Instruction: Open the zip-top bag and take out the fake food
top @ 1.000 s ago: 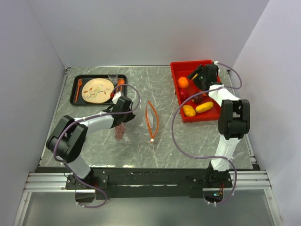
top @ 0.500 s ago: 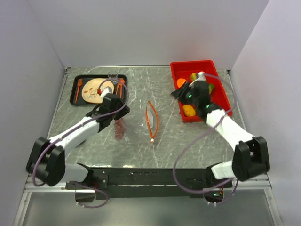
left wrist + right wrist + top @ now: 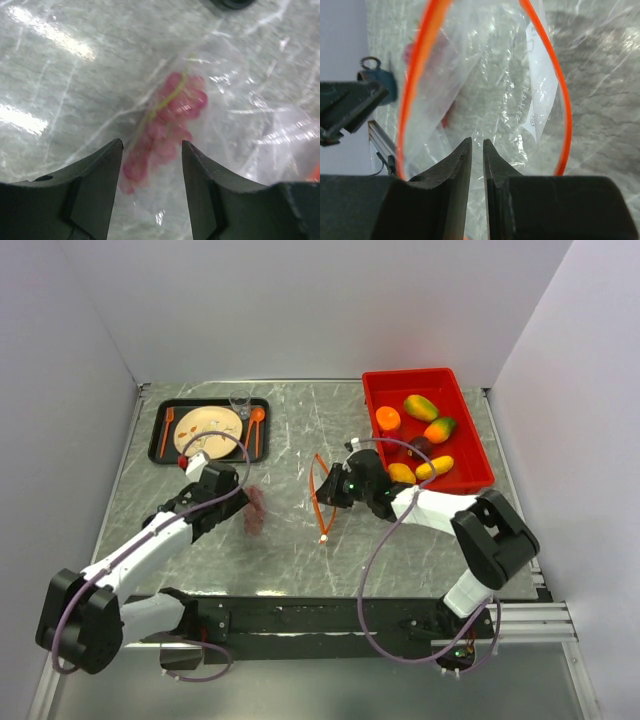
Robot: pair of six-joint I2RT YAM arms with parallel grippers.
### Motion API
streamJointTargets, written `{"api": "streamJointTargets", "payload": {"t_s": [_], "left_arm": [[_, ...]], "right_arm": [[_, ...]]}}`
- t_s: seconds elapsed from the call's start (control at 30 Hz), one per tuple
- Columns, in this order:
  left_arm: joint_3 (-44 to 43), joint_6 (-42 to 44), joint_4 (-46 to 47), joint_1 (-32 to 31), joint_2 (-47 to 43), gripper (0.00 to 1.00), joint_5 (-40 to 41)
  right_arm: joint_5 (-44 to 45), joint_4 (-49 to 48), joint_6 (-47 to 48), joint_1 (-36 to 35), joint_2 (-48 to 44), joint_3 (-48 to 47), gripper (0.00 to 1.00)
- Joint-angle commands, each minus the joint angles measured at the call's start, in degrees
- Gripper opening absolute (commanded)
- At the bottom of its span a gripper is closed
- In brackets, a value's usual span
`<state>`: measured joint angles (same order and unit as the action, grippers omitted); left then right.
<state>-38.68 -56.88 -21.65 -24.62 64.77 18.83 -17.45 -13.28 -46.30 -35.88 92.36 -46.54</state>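
Observation:
The clear zip-top bag (image 3: 285,505) lies flat mid-table, its orange zipper strip (image 3: 322,495) spread into a loop. Pink grapes (image 3: 255,510) rest inside its closed end. In the left wrist view the grapes (image 3: 167,130) show through the film just ahead of my left gripper (image 3: 151,146), which is open and holds nothing; from above it (image 3: 232,500) hovers beside them. My right gripper (image 3: 328,488) sits at the bag's mouth. In its wrist view the jaws (image 3: 477,142) are closed to a thin slit at the rim, the zipper loop (image 3: 420,60) framing them. More fake food (image 3: 420,407) lies in the red bin.
The red bin (image 3: 410,375) stands at the back right with an orange (image 3: 388,418), mangoes and yellow fruits (image 3: 436,467). A black tray (image 3: 160,435) with a beige plate (image 3: 208,430), orange cutlery and a clear cup (image 3: 240,402) sits back left. Grey walls close in on three sides.
My left gripper opened and drew back toward the near left, leaving the bag on the table. My right arm swung from the red bin to the bag's mouth and its jaws closed.

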Motion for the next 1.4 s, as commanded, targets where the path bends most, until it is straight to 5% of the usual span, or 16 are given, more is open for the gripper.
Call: {"api": "streamJointTargets", "payload": {"t_s": [0.0, 0.23, 0.63, 1.1, 1.37], "left_arm": [[-0.96, 0.54, 3.53, 1.94, 3.25, 0.55, -1.06], [-1.05, 0.37, 5.04, 2.30, 5.72, 0.37, -1.52], [3.34, 1.34, 9.35, 2.30, 4.31, 0.35, -3.45], [3.87, 1.60, 10.14, 2.30, 4.92, 0.26, -3.27], [3.87, 2.04, 10.13, 2.30, 5.36, 0.30, -3.80]], "right_arm": [[-0.31, -4.47, -0.72, -0.51, 1.77, -1.44, 0.22], [0.40, -5.79, -0.89, -0.51, 4.76, -0.04, 0.23], [3.82, -4.57, -0.54, -0.51, 1.17, 1.80, 0.24], [11.56, -0.08, 3.31, -2.96, -17.82, 9.89, 0.90], [17.18, 4.49, 7.37, -8.77, -13.35, 6.65, 1.00]]}}
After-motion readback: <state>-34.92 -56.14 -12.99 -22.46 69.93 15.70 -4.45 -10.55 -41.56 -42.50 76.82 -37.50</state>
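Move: The grapes, still in the bag, lie about 2 cm right, 1 cm ahead and 6 cm below my left hand. From my right hand they are some 16 cm left, level and about 6 cm below, with the bag's orange-edged mouth under its fingertips, centred about 2 cm ahead and 5 cm down. The tray is some 20 cm ahead and 9 cm left of my left hand; the red bin is 19 cm ahead and 26 cm right of my right hand. I sink my left hand about 3 cm towards the grapes, narrowing its fingers to about half their gap and staying there. My empty right hand dips some 2.5 cm towards the bag mouth and pauses. Then it lifts about 6 cm, shifting right and back, tips its fingers up some 10 degrees, spreads them wide and starts to ease down, left and back. ##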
